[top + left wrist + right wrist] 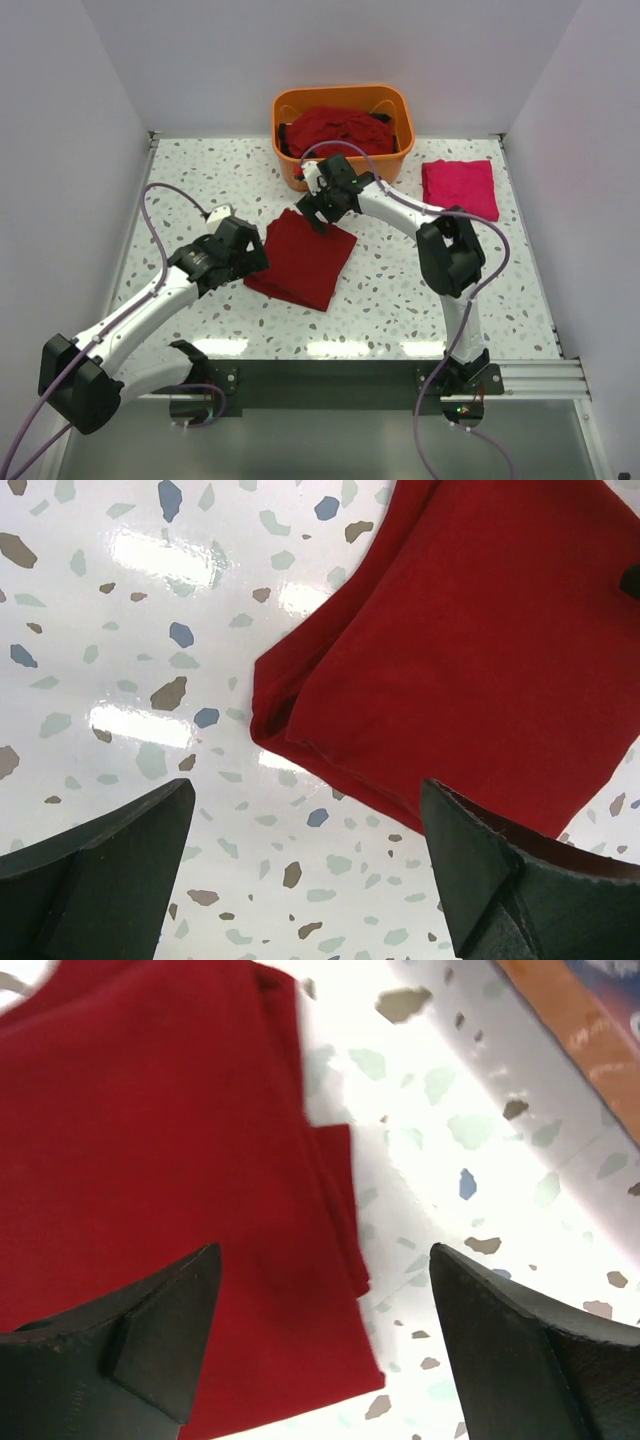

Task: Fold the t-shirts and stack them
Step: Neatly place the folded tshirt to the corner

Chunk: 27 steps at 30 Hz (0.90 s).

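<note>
A folded dark red t-shirt (303, 260) lies flat in the middle of the table. My left gripper (258, 256) hovers at its left edge. In the left wrist view it (308, 790) stands open over bare table, just beside the shirt's folded corner (480, 650). My right gripper (318, 210) is over the shirt's far corner. In the right wrist view it (325, 1252) is open and straddles the shirt's edge (150, 1140), holding nothing. A brighter pinkish-red t-shirt (460, 187) lies folded at the back right. More dark red t-shirts (335, 127) are heaped in the tub.
The orange plastic tub (395, 98) stands at the back centre, close behind my right gripper, and its wall (570, 1010) shows in the right wrist view. White walls close in the speckled table (200, 190) on three sides.
</note>
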Tool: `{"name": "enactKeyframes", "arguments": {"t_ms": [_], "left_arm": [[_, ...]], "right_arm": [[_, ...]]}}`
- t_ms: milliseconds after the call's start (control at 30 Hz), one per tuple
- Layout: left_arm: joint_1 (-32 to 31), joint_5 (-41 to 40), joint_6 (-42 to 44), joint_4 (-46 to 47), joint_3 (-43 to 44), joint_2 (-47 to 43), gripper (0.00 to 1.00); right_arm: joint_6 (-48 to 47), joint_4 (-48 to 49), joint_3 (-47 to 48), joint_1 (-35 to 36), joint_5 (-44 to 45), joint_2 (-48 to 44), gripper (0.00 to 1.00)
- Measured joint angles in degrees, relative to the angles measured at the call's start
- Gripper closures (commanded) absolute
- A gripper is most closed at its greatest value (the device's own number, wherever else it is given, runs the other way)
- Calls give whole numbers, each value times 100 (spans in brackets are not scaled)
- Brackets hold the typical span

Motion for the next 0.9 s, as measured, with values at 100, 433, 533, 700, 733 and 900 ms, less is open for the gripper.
{"name": "enactKeyframes", "arguments": {"t_ms": [100, 433, 533, 700, 733, 900], "left_arm": [[0, 22, -9, 4, -9, 0, 0], [0, 105, -7, -20, -13, 7, 0], [0, 164, -7, -42, -9, -107, 0], [0, 157, -7, -184, 103, -437, 0], [0, 151, -7, -210, 136, -520, 0], [0, -44, -9, -341, 337, -879, 0]], "right_arm": [[7, -7, -9, -146, -151, 146, 17], [184, 122, -190, -68, -299, 448, 24], [337, 184, -190, -68, -328, 570, 29], [656, 595, -525, -61, -420, 435, 45], [745, 719, -673, -48, -420, 361, 49], [1401, 1445, -1858, 33, -348, -313, 88]]}}
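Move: The right hand hangs about 6 cm above the far edge of the red folded t-shirt, near its right corner; the shirt's middle lies roughly 8 cm back and 5 cm to this hand's left. The orange bin's middle is some 17 cm ahead and 3 cm to the right, the pink folded shirt about 29 cm to the right and 8 cm ahead. For the left hand, the red shirt's middle lies around 8 cm ahead, 11 cm to the right and 9 cm below. The right fingers come down onto the red shirt's far edge near its right corner and pinch it: the hand sinks about 6 cm, then draws back 3 cm or so low over the table while closing from nearly wide open to a quarter, the wrist turning slightly clockwise. The left hand, empty and open, waits beside the shirt, then rises 5 cm away from it. ##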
